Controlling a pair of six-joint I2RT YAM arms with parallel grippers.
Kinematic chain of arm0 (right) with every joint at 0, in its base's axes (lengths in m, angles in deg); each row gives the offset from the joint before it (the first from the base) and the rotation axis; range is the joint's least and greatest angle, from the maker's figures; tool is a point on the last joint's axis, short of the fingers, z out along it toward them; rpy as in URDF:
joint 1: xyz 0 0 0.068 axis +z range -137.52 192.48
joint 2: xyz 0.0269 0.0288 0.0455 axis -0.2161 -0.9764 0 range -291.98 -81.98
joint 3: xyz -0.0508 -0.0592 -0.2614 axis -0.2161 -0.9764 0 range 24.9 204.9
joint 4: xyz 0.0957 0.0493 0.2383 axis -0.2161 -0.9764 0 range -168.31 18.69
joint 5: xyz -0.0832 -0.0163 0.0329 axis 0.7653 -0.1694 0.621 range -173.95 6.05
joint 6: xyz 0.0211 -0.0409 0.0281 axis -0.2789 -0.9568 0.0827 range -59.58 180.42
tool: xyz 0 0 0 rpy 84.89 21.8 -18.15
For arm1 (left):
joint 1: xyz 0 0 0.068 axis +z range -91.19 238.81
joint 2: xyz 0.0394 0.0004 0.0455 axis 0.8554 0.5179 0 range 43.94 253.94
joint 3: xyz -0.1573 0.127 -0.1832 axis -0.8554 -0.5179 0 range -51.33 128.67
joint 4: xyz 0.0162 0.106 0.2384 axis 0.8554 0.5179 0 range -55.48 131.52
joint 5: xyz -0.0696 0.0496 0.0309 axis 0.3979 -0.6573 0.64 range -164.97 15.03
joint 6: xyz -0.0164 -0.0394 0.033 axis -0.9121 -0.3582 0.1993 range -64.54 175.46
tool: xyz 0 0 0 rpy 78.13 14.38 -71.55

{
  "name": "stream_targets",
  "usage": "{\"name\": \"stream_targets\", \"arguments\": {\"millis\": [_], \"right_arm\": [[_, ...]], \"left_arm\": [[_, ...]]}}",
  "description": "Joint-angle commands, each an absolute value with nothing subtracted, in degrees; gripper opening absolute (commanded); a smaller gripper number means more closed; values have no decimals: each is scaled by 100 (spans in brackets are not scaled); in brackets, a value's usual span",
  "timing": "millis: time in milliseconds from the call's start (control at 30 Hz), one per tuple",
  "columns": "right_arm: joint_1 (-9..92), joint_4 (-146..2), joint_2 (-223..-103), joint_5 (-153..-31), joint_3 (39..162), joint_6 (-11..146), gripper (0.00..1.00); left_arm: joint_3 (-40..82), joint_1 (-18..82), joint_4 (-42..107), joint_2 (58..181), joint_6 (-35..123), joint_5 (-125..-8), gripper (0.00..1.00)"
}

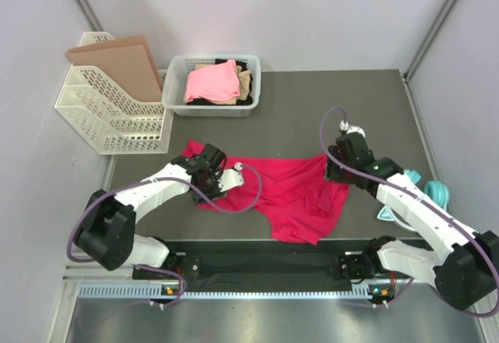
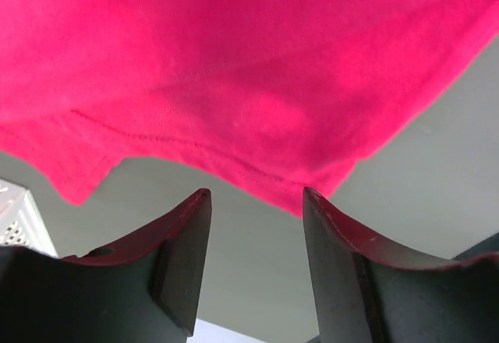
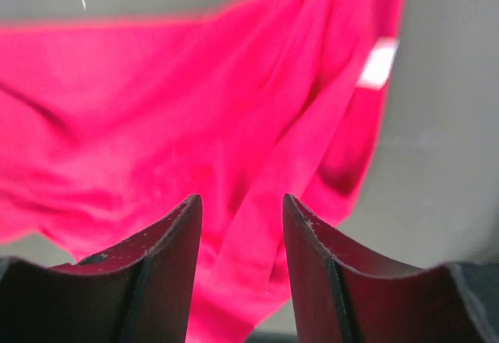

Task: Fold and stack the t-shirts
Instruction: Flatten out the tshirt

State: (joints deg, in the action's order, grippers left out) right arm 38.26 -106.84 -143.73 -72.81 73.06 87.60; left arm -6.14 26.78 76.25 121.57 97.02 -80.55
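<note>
A bright crimson-magenta t-shirt (image 1: 292, 195) lies crumpled and partly spread on the dark table, between both arms. My left gripper (image 1: 207, 178) is at its left end. In the left wrist view it (image 2: 256, 195) is open and empty, just short of the shirt's hemmed edge (image 2: 234, 70). My right gripper (image 1: 334, 173) is at the shirt's right end. In the right wrist view it (image 3: 238, 199) is open, with folds of the shirt (image 3: 156, 125) below and nothing held. A light pink shirt (image 1: 212, 82), a tan one (image 1: 246, 86) and a black one (image 1: 195, 101) lie in the basket.
The white mesh basket (image 1: 253, 62) stands at the back of the table. A white file rack (image 1: 109, 117) with a brown board (image 1: 121, 62) is at the back left. A teal object (image 1: 430, 192) lies at the right edge beside my right arm.
</note>
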Motion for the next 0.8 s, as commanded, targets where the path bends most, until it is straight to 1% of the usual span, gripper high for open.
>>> {"name": "stream_targets", "arguments": {"millis": [0, 167, 300, 567, 767], "right_arm": [[4262, -10525, -14209, -7691, 6780, 9302, 46], [4737, -10296, -14385, -7788, 6323, 9654, 45], [5150, -10190, -14517, -7665, 6199, 9935, 45], [5361, -10365, -14623, -7367, 6173, 9997, 44], [5414, -10865, -14447, -6901, 6331, 10032, 43]], "left_arm": [[-194, 2664, 7336, 12339, 9449, -7858, 55], [-264, 2655, 7363, 12357, 9439, -7760, 54], [-387, 2611, 7328, 12234, 9501, -7805, 55], [-457, 2427, 7530, 12182, 9475, -7813, 56], [-615, 2418, 7469, 12190, 9493, -7831, 56]]}}
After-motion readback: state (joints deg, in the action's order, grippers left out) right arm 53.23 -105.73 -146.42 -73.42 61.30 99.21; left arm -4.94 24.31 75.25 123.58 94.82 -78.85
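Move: The right hand hangs open over the t-shirt's right side. The tip of the folded-over flap lies about 9 cm back, 4 cm left and some 12 cm below it; the shirt's nearest hem is about 18 cm back and 4 cm left, its far right corner about 10 cm ahead and 4 cm right. From the left hand, low over the other end of the shirt, that flap tip lies roughly 28 cm right, 5 cm back and 4 cm down. The right hand swoops down and back by about 8 cm each, bearing some 4 cm left, towards the tip of the folded-over flap, its fingers kept part open and tipping some 15 degrees nearer to straight down; most of the way is covered early, then it slows and hovers just over the cloth. The left hand, also still open, only eases about 2 cm to the right, low over the shirt's left end, without closing on it. ##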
